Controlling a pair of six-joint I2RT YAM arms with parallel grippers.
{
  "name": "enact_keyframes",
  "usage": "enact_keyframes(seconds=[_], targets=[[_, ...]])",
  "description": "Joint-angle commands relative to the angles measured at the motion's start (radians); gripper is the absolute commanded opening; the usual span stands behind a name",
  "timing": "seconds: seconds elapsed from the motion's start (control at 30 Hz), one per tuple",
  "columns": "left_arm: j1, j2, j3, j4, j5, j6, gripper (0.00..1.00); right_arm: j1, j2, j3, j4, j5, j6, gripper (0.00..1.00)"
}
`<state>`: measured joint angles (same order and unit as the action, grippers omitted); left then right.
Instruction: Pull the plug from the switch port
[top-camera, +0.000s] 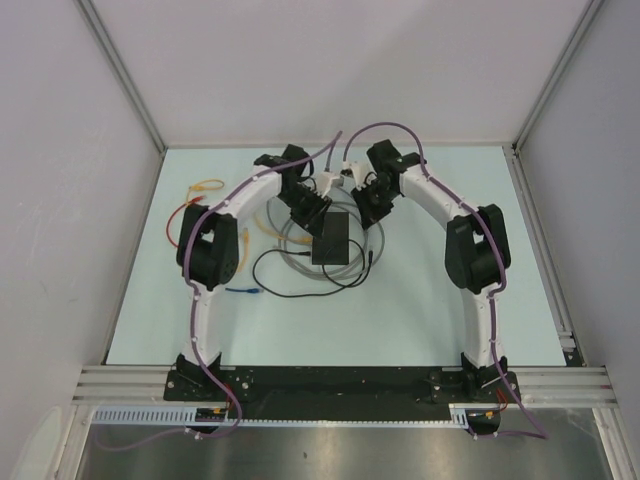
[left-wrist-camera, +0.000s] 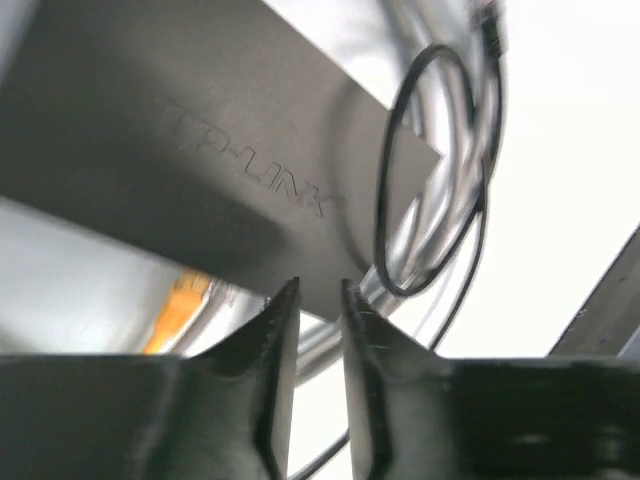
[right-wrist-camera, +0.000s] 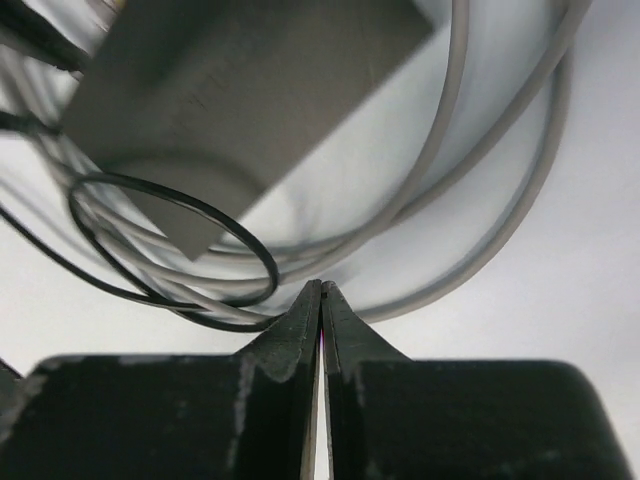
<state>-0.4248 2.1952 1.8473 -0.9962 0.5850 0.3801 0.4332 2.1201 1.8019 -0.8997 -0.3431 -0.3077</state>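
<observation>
The switch (top-camera: 333, 238) is a flat black box lying on the table among loops of cable; it shows large in the left wrist view (left-wrist-camera: 230, 150) and in the right wrist view (right-wrist-camera: 240, 90). My left gripper (left-wrist-camera: 320, 290) hovers at the switch's far left edge (top-camera: 316, 207). Its jaws stand a little apart with nothing between them. Over the grey cable to the right of the switch, my right gripper (right-wrist-camera: 322, 288) is shut and empty (top-camera: 372, 198). I cannot make out the plug or the switch port; that edge is hidden by my left gripper.
A grey cable coil (top-camera: 298, 262) and a thin black cable (left-wrist-camera: 382, 200) lie around and under the switch. Orange (top-camera: 206, 185) and red (top-camera: 178, 215) cables lie at the left. A blue connector (top-camera: 243, 291) sits near the left arm. Walls enclose the table on three sides.
</observation>
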Motion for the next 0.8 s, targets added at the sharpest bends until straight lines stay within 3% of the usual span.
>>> enact_keyframes(seconds=[0.0,0.1,0.3,0.5,0.77], targets=[[0.076,-0.143,0.024,0.041,0.019,-0.035,0.42,-0.016,0.006,0.141,0.012,-0.138,0.015,0.06],[0.110,-0.101,0.059,0.028,-0.017,-0.040,0.49,-0.005,0.087,0.226,-0.010,-0.211,0.033,0.05],[0.165,-0.005,0.142,0.019,0.062,-0.116,0.50,0.018,0.207,0.313,-0.015,-0.252,0.001,0.00],[0.170,-0.051,-0.008,0.188,0.140,-0.260,0.46,0.022,0.258,0.303,-0.025,-0.277,-0.060,0.00],[0.172,0.057,0.043,0.220,0.226,-0.245,0.47,0.038,0.311,0.226,-0.030,-0.232,-0.097,0.00]])
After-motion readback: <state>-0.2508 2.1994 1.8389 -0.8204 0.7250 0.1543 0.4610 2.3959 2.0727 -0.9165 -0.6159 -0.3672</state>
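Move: The yellow plug in the switch's left side is about 5 cm below the left hand, some 2 cm to its left and 1 cm ahead. From that hand, the black plug is about 2 cm back, 2 cm left and 5 cm down, and the switch's middle about 3 cm right, 2 cm ahead and 5 cm down. From the right hand, the switch's middle is about 8 cm left, 1 cm ahead and 5 cm down; the black cable loop, roughly 4 cm back, 3 cm left and 6 cm down. The right hand's shut fingertips come down on the switch's top near its right edge: it arcs up about 5 cm while moving left, then drops and settles some 7 cm to the left and 3 cm lower, tilting its left side up. The left hand meanwhile opens its fingers about halfway, rising and swinging forward-left, then sinking again; it ends 6 cm forward, 3 cm left and still slightly higher, its fingers clear of the switch. ##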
